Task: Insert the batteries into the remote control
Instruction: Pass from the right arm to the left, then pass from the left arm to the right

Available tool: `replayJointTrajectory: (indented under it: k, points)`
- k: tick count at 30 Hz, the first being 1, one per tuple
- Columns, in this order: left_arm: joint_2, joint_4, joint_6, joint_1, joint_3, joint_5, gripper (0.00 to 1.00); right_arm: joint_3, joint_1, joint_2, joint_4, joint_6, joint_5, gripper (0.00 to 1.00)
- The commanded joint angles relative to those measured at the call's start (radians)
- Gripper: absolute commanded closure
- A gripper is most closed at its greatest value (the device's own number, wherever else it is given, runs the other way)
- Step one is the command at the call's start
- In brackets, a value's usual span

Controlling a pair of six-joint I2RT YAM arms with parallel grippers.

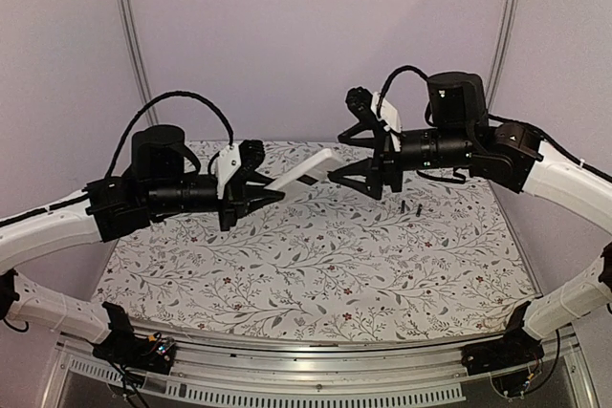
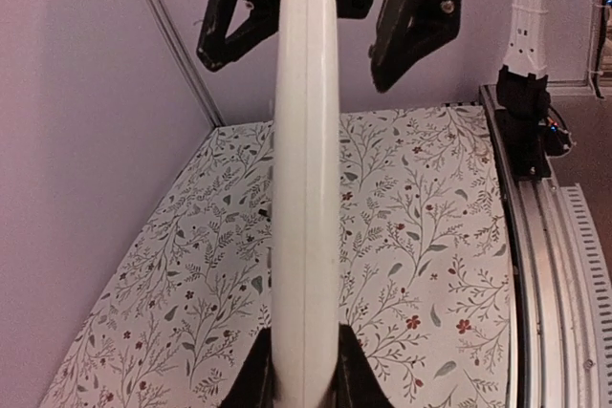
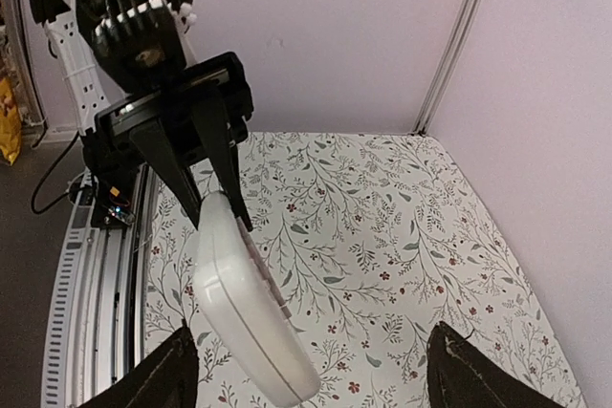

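My left gripper [image 1: 263, 188] is shut on one end of the white remote control [image 1: 301, 171] and holds it in the air, slanting up toward the right arm. In the left wrist view the remote control [image 2: 306, 188] shows edge-on, rising from between my fingertips [image 2: 304, 370]. My right gripper [image 1: 337, 158] stands open at the remote's free end, its fingers [image 2: 416, 16] on either side without touching. From the right wrist, that end of the remote control [image 3: 244, 303] lies nearer the left finger of the open gripper [image 3: 316, 370]. Two dark batteries [image 1: 412, 206] lie on the table under the right arm.
The floral tablecloth [image 1: 316, 265] covers the table. Pale walls with metal corner posts [image 1: 129, 35] close in the back and sides. An aluminium rail [image 1: 316, 375] with both arm bases runs along the near edge.
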Motion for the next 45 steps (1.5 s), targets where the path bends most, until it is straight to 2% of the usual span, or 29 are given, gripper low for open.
replayJointTrajectory:
  k: [1, 5, 7, 13, 21, 24, 29, 31, 36, 37, 40, 41, 43, 45]
  points:
    - [0.023, -0.093, -0.116, 0.016, 0.042, 0.128, 1.0, 0.058, 0.005, 0.062, -0.052, -0.047, -0.07, 0.3]
    - [0.035, -0.117, -0.115, 0.02, 0.05, 0.138, 1.0, 0.085, 0.005, 0.102, -0.066, -0.051, -0.116, 0.45]
    - [0.044, -0.132, -0.115, 0.023, 0.057, 0.138, 1.0, 0.086, 0.005, 0.112, -0.059, -0.045, -0.15, 0.47]
    - [0.069, -0.162, -0.114, 0.031, 0.084, 0.15, 1.0, 0.094, 0.006, 0.144, -0.09, -0.022, -0.184, 0.63]
    - [0.063, -0.135, -0.143, 0.067, 0.088, 0.215, 1.0, 0.108, 0.005, 0.158, -0.142, 0.002, -0.171, 0.74]
    - [0.056, -0.125, -0.155, 0.075, 0.087, 0.208, 1.0, 0.12, 0.005, 0.167, -0.152, 0.013, -0.171, 0.86]
    - [0.029, -0.101, -0.172, 0.081, 0.076, 0.217, 1.0, 0.124, 0.005, 0.183, -0.161, 0.036, -0.173, 0.92]
    - [0.022, -0.1, -0.173, 0.085, 0.074, 0.214, 1.0, 0.124, 0.005, 0.185, -0.163, 0.038, -0.174, 0.99]
    - [0.018, -0.102, -0.164, 0.088, 0.066, 0.187, 1.0, 0.124, 0.005, 0.187, -0.162, 0.04, -0.189, 1.0]
    - [0.016, -0.095, -0.164, 0.088, 0.062, 0.172, 0.89, 0.124, 0.005, 0.187, -0.158, 0.044, -0.184, 1.0]
    - [-0.014, -0.037, -0.16, 0.088, 0.024, 0.104, 0.32, 0.124, 0.005, 0.187, -0.125, 0.084, -0.113, 1.0]
    - [-0.034, -0.01, -0.153, 0.088, 0.003, 0.082, 0.2, 0.124, 0.005, 0.188, -0.109, 0.111, -0.081, 1.0]
    - [-0.083, 0.076, -0.133, 0.087, -0.055, 0.044, 0.03, 0.124, 0.005, 0.187, -0.082, 0.171, -0.047, 1.0]
    - [-0.142, 0.172, -0.121, 0.088, -0.122, 0.006, 0.0, 0.12, 0.005, 0.177, -0.042, 0.223, -0.032, 1.0]
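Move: The left hand still holds the remote by one end. The remote's middle lies about 8 cm to the open right hand's left, 3 cm back and 4 cm below, with its free end just off the fingertips. From the left hand it lies 7 cm right, 2 cm ahead and 2 cm below. The two batteries lie on the table some 19 cm to the right hand's right, 18 cm ahead and 35 cm below. Right hand goes some 5 cm down and left, pinches the remote's free end; left fingers then open. ##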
